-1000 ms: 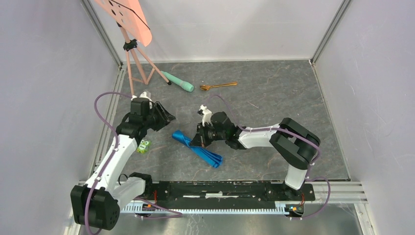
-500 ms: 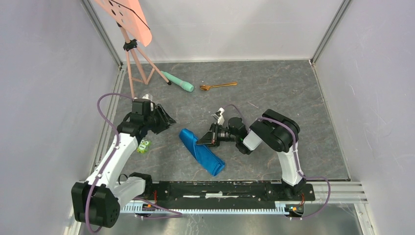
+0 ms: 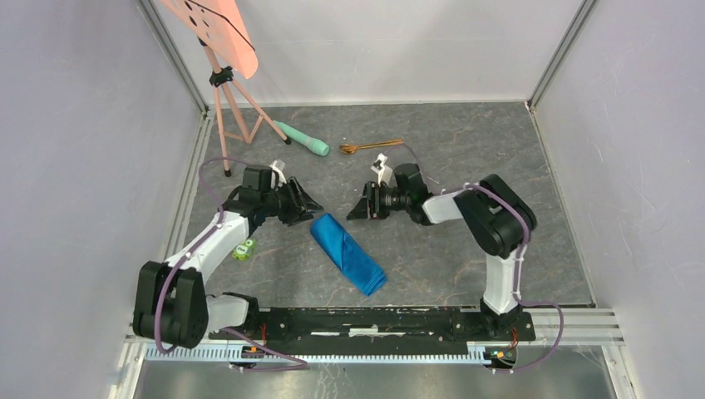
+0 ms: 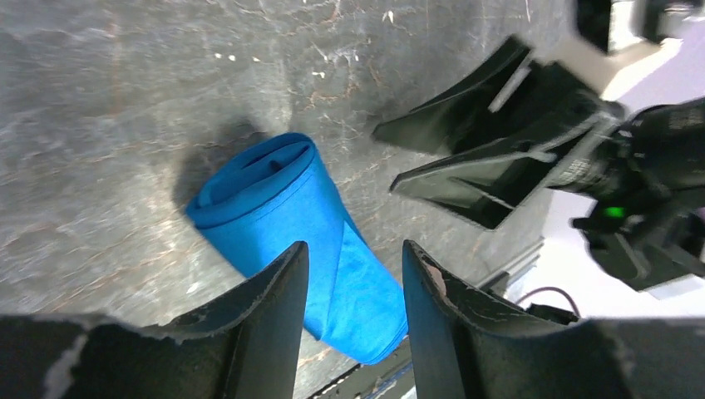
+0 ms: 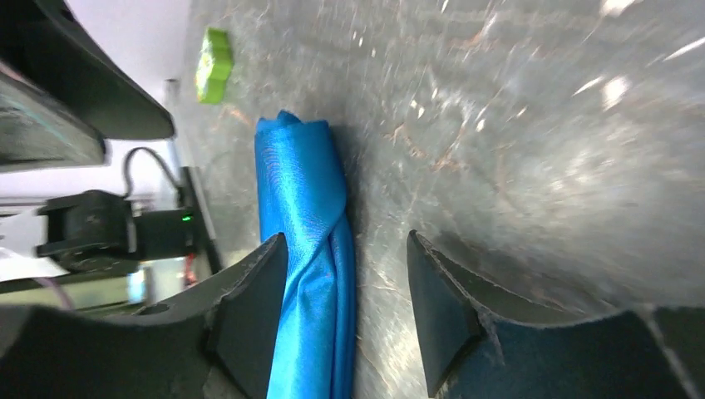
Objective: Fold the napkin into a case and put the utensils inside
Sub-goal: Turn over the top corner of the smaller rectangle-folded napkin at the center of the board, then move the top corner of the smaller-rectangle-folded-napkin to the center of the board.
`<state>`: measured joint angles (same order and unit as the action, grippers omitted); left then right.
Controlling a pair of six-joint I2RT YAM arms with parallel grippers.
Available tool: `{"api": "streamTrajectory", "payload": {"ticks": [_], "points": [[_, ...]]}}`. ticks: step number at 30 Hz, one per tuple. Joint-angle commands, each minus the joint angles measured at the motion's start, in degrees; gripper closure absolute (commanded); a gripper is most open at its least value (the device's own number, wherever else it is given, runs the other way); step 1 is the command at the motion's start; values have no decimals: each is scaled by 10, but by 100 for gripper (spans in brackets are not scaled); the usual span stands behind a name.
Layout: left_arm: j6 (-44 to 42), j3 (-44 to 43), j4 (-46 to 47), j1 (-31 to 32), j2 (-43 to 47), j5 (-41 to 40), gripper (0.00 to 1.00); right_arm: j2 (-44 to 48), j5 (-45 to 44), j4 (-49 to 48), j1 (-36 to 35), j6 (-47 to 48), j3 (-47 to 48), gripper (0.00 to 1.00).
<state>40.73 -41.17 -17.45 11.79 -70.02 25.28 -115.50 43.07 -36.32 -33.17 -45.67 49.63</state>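
Note:
The napkin (image 3: 347,252) lies on the table as a narrow, layered bright blue case, running diagonally from the centre toward the near edge. It also shows in the left wrist view as the napkin (image 4: 283,195) and in the right wrist view as the napkin (image 5: 303,191). My left gripper (image 3: 312,204) hovers open just left of its far end, the left gripper (image 4: 353,274) empty. My right gripper (image 3: 359,209) stands open just right of that end, the right gripper (image 5: 345,274) holding nothing. A copper-gold spoon (image 3: 372,146) of the utensils lies further back.
A mint-green cylinder lies left of the spoon. A pink tripod stand (image 3: 229,100) stands at the back left. A small green toy (image 3: 244,248) sits beside the left arm. Grey walls enclose the table.
My right gripper has opened, let go of the napkin and drawn back toward the far side. The left gripper has moved right, up to the napkin's far end. The napkin now lies rolled tighter.

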Motion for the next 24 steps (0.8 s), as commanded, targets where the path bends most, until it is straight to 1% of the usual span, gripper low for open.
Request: {"api": "streamTrajectory", "payload": {"ticks": [1, 4, 6, 10, 14, 17, 19, 20, 22, 24], "points": [[75, 29, 148, 14, -49, 74, 47, 122, -95, 289, 4, 269, 29, 39], [99, 29, 204, 32, -89, 79, 50, 196, -147, 350, -36, 323, 5, 39], [105, 24, 217, 39, -111, 65, 52, 240, -160, 376, -80, 340, -13, 43], [103, 24, 228, 40, -147, 31, 59, 319, -155, 341, -157, 315, -65, 53], [90, 25, 226, 40, -178, 0, 63, 342, -101, 275, -173, 268, -135, 68], [86, 31, 238, 39, -208, -21, 65, 334, -94, 247, -175, 268, -184, 71], [79, 30, 245, 40, -235, -35, 65, 326, -123, 248, -175, 278, -204, 72], [76, 28, 249, 39, -249, -40, 66, 323, -153, 254, -175, 287, -208, 73], [74, 27, 252, 40, -266, -42, 68, 318, -221, 283, -174, 305, -206, 73], [74, 33, 255, 39, -259, -41, 68, 323, -275, 325, -175, 323, -191, 74]]}}
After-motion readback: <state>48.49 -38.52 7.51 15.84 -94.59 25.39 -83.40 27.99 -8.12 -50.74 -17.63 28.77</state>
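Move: The napkin lies slantwise between the grippers. Its far end is about 2 cm ahead of the left gripper, 4 cm right and 10 below; the green frog lies some 16 cm left and 5 back. From the right gripper, the napkin's near end is roughly 17 cm back, 5 right and 3 below; its far end is about 7 cm left and 1 back, and the utensils 17 ahead and 4 right. Lift the right gripper about 6 cm clear, then swing it back some 16 cm and down to the napkin's near end, drifting right, tipping the fingers down and turning them counter-clockwise. Meanwhile bring the left gripper right, then down and a little forward to the far end. Narrow both gaps about halfway without shutting. ##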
